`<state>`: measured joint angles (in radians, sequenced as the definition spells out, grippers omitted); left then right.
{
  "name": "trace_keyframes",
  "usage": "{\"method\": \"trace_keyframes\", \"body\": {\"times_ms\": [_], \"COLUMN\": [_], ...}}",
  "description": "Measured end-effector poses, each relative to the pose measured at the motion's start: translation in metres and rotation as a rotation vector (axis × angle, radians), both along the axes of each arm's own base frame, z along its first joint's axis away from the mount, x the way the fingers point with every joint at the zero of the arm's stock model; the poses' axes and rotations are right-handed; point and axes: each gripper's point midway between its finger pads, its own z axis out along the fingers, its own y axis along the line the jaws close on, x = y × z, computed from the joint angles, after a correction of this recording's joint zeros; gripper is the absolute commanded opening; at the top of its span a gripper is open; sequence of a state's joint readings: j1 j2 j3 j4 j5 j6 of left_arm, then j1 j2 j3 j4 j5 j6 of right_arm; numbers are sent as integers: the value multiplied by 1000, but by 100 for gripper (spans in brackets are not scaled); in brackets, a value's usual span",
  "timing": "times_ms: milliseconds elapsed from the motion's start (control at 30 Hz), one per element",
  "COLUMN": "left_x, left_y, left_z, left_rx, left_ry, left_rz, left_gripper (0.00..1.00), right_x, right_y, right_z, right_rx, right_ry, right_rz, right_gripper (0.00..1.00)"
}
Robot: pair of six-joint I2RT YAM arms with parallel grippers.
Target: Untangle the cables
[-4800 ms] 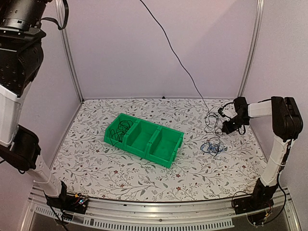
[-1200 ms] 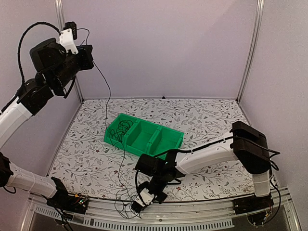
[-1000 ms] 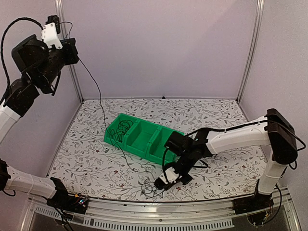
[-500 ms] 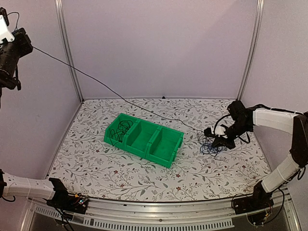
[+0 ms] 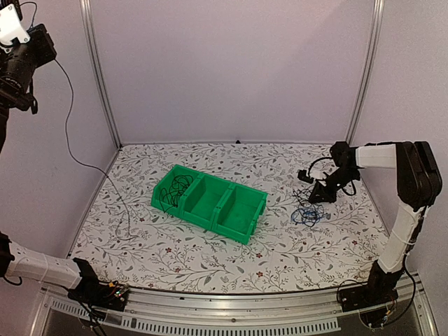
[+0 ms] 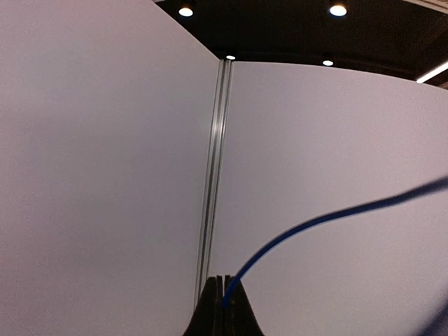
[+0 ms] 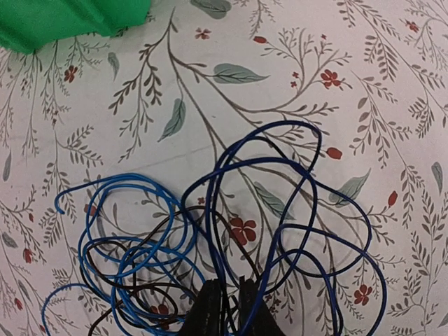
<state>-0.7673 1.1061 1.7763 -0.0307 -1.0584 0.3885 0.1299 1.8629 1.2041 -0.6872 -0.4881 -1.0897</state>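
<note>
The tangle of cables (image 5: 306, 212), thin blue and black wires, lies on the flowered table right of the green bin. My right gripper (image 5: 313, 196) is down at the tangle's far edge. In the right wrist view its jaws (image 7: 231, 297) stand slightly apart, with dark blue and black strands (image 7: 241, 231) running through the gap. Light blue loops (image 7: 126, 231) lie to their left. My left gripper (image 5: 43, 43) is raised high at the top left, shut on one blue cable (image 6: 315, 220). That cable (image 5: 67, 119) hangs slack down to the table's left side.
A green three-compartment bin (image 5: 241, 234) sits mid-table, and its corner shows in the right wrist view (image 7: 70, 21). Loose black cables (image 5: 173, 190) fill its left compartment. Pale walls and metal posts (image 5: 98, 77) enclose the table.
Half a second ago the left gripper's cable ran taut across to the tangle; now it hangs slack at the left. The right jaws have parted a little and shifted slightly back.
</note>
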Motion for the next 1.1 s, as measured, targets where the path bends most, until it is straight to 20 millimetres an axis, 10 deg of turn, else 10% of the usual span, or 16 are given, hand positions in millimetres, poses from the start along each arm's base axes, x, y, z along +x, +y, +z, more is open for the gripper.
{"method": "trace_keyframes", "body": {"times_ms": [267, 567, 1100], "left_x": [27, 32, 19], "left_y": [-45, -68, -155], "left_z": [-14, -27, -21], "left_rx": [35, 42, 79], "left_ry": [51, 66, -1], "left_rz": [-127, -216, -600], "left_gripper": [0, 0, 0], "right_x": [-5, -2, -58], "right_y": [8, 49, 257], "right_z": [14, 144, 257], "right_rx": [57, 203, 532], "right_ry": [48, -170, -178], "right_rz": [-39, -6, 227], "right_gripper": [62, 73, 79]}}
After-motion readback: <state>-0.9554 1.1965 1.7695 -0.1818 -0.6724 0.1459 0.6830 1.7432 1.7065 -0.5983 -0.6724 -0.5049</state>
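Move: Still holding the hanging cable high up, the left hand has that cable's lower end about 63 cm beneath it and 3 cm to its right; the bin's coil compartment lies 15 cm ahead, 14 cm right and 62 cm down. The right hand is low at the tangle, whose middle lies about 3 cm back and level sideways. From the right hand, the hanging cable's lower end is roughly 50 cm left and 12 cm back, the coil compartment 38 cm left and 3 cm ahead. Opening wide, the right fingers let go of the tangle's strands; the hand rises, then swings left while still climbing, towards the hanging cable, some 25 cm each way and a little back, rolling about 30 degrees so its left side lifts. Meanwhile the left hand keeps its pinch and carries the hanging cable about 15 cm right, first easing forward and sinking slightly, and turns some 35 degrees clockwise. ##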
